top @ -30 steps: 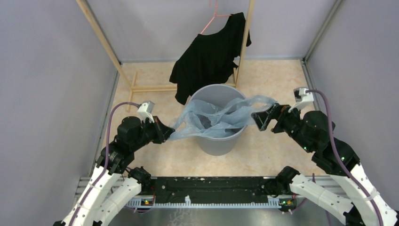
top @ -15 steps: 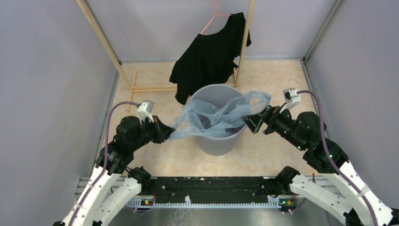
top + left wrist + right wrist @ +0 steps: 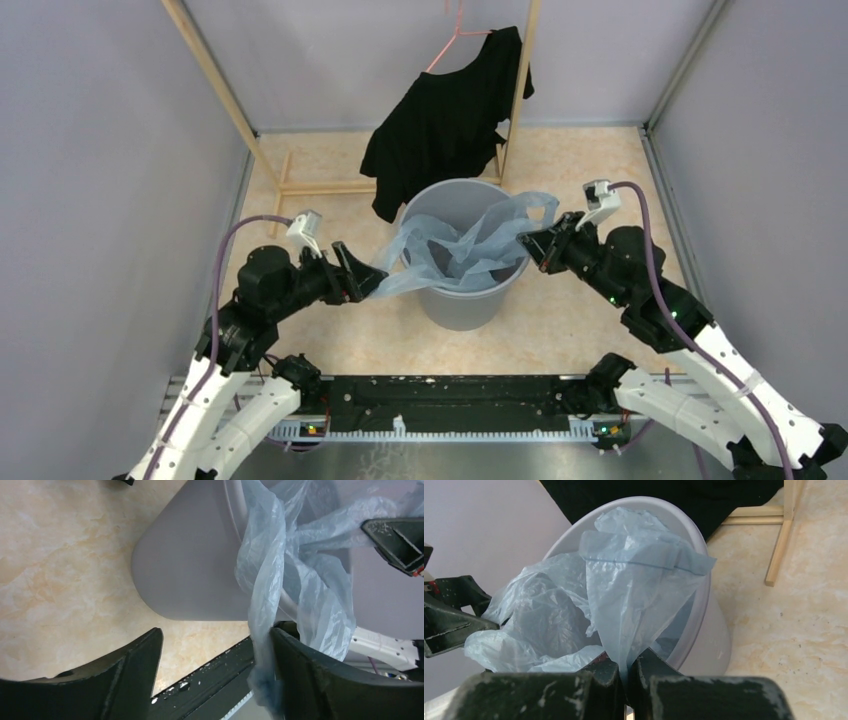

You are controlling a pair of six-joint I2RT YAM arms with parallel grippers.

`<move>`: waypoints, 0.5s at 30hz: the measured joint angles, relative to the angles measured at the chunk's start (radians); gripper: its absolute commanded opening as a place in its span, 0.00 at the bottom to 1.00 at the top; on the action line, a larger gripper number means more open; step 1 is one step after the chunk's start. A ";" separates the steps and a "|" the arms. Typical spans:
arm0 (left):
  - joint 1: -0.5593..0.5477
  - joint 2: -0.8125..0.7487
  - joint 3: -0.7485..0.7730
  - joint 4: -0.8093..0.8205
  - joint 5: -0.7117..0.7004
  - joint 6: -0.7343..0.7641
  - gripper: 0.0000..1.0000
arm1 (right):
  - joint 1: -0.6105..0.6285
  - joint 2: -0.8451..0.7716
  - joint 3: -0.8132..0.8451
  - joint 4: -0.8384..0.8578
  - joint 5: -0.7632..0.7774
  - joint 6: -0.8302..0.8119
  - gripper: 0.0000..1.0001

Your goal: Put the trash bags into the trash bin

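The trash bin [image 3: 462, 305] is a round grey bucket in the middle of the floor. The pale blue trash bag [image 3: 462, 245] lies crumpled across its mouth, with both ends hanging over the rim. My left gripper [image 3: 356, 277] is open just left of the bin. In the left wrist view its jaws [image 3: 216, 632] stand wide apart, and a twisted strand of the bag [image 3: 267, 580] drapes against the right finger, beside the bin's wall [image 3: 195, 570]. My right gripper [image 3: 530, 243] is at the bin's right rim, shut [image 3: 626, 662] on the bag's right end [image 3: 634, 595].
A black shirt [image 3: 445, 120] on a pink hanger hangs from a wooden rack [image 3: 300, 185] just behind the bin. Grey walls close in both sides. A black rail [image 3: 450, 395] runs along the near edge between the arm bases.
My left gripper has opened, letting go of the bag's left end. My right gripper has moved left to the bin's rim and shut on the bag's right end.
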 measured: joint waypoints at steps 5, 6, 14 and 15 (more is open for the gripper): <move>0.000 -0.033 -0.001 0.006 0.054 -0.077 0.99 | 0.000 -0.018 0.011 -0.002 -0.013 0.001 0.00; 0.000 -0.045 -0.005 0.018 0.069 -0.098 0.99 | 0.000 -0.028 0.011 -0.002 -0.018 0.002 0.00; 0.000 -0.070 -0.024 0.134 0.159 -0.198 0.99 | 0.000 -0.063 0.017 -0.005 -0.037 0.009 0.00; 0.000 -0.069 -0.021 0.134 0.159 -0.201 0.99 | 0.000 -0.063 0.017 -0.005 -0.038 0.009 0.00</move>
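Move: The bag's left end lies right at the left hand's already parting fingers, about 1 cm to the right and 1 cm below. From that hand the bin mouth is some 17 cm right, 9 cm ahead and 4 cm lower, with the bulk of the trash bag about 15 cm right, 7 cm ahead and 3 cm lower. The right hand keeps the bag's other side pinched; the bin mouth lies roughly 12 cm left of it, 4 cm ahead and 7 cm down. The bag's left end is given slack as the left fingers finish spreading wide around it. The left hand climbs about 4 cm while drawing back and to the right, rolling some 15 degrees so its left side dips. The bag's right side stays shut in the right hand, which lifts it about 2 cm and eases slightly back. ##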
